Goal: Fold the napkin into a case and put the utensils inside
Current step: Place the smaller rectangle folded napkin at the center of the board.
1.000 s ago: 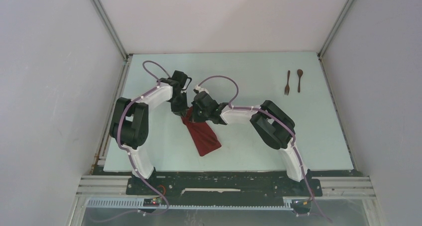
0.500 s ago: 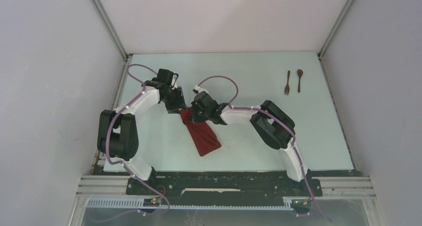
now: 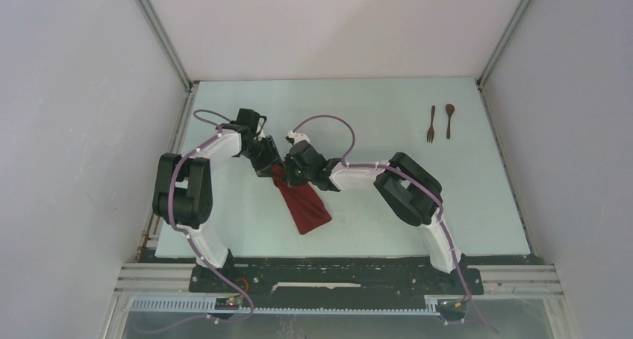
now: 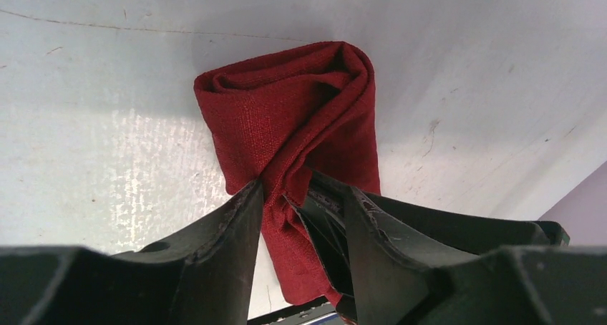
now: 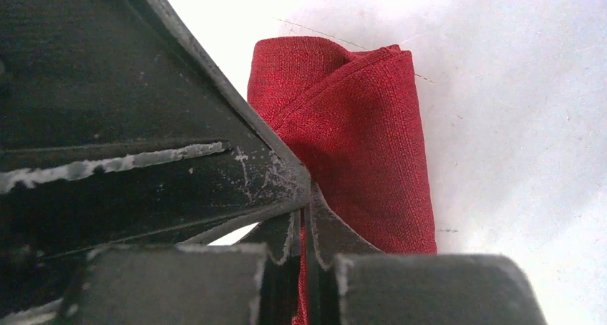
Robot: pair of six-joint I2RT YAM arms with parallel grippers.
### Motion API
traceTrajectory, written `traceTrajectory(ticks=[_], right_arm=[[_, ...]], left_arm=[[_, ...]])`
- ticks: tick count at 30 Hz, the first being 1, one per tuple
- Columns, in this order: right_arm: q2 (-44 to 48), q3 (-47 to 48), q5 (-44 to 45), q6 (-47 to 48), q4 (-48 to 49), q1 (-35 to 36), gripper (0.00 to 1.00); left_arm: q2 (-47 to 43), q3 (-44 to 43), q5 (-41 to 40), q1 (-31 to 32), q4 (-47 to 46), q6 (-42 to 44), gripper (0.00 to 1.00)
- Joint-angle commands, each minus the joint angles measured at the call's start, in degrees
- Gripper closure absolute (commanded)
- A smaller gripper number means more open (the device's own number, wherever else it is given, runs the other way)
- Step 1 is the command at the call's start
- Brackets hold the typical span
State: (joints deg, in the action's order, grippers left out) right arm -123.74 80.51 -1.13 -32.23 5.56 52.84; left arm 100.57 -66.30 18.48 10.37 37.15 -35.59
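Observation:
The dark red napkin [image 3: 304, 204] lies folded into a narrow oblong on the table, slanting toward the near edge. My right gripper [image 3: 292, 171] is shut on its far end; in the right wrist view a thin strip of cloth [image 5: 358, 139] sits pinched between the fingertips of the right gripper [image 5: 304, 210]. My left gripper [image 4: 302, 189] stands open around that same end of the napkin [image 4: 286, 103], and the right fingers lie between its jaws. From above, the left gripper [image 3: 269, 163] is just left of the right one. The wooden fork [image 3: 431, 124] and spoon [image 3: 449, 120] lie side by side at the far right.
The pale table [image 3: 373, 100] is walled by white panels at the back and both sides. Both arms crowd the left-centre, their purple cables looping above them. The black base rail [image 3: 336, 275] runs along the near edge.
My left gripper has opened from a near-shut hold on the napkin's far end, and its wrist and elbow have swung left. The right gripper and the napkin have stayed put.

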Motion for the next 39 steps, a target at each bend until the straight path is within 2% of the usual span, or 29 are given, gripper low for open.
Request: traceTrajectory(ticks=[1,9,15,22,26,28,30,34,39], right_arm=[[3.04,-0.57,3.22,2.99,1.37,1.34,1.00],[3.24,-0.57,3.78,3.53,0.99,1.39,1.00],[3.59,-0.96,3.60,3.48,1.30,1.39,1.00],[3.82,-0.96,3.67,4.36,1.41,1.48,1.00],[4.37,-0.95,4.00,6.53,1.74,1.48,1.00],[4.82,-0.96,4.01,9.17,1.90,1.52,0.96],[5.56,-1.60,3.82,12.54,3.07,1.69,0.89],[6.98,-2.86,3.39,17.47,6.63,1.79,0.68],[6.24,-2.89,3.72,24.05,9.70,3.26,0.51]], left_arm=[[0.39,0.38,1.43,-0.39,0.37,-1.32,0.49],[-2.29,3.29,0.29,-0.87,-0.33,-1.47,0.47],[-3.98,5.81,-0.33,-0.97,-2.70,-2.35,0.55],[-2.16,4.88,0.93,-0.96,-4.27,-2.19,0.76],[-2.18,4.26,0.46,-1.51,-3.36,-1.03,0.95],[-2.27,4.04,0.30,-2.02,-2.80,-0.30,1.00],[-2.36,4.05,0.58,-2.71,-2.59,0.32,1.00],[-1.70,3.65,3.00,-4.04,-2.42,1.64,1.00],[-0.51,2.98,5.80,-5.18,-1.82,3.04,1.00]])
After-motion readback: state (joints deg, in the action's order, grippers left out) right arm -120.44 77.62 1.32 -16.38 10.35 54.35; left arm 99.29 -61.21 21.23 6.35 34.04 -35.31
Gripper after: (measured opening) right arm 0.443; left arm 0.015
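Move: The raised fold of the napkin, still pinched in the shut right fingers, lies about 1 cm back, 1 cm right and 2 cm below the half-open left hand. For the right hand the fold is right at the fingertips. The middle of the napkin lies on the board roughly 6 cm back and 5 cm right of the left hand, and some 3 cm below it. Left hand eases left and down 1–2 cm, pinching the napkin's fold; the right then opens and lifts. ##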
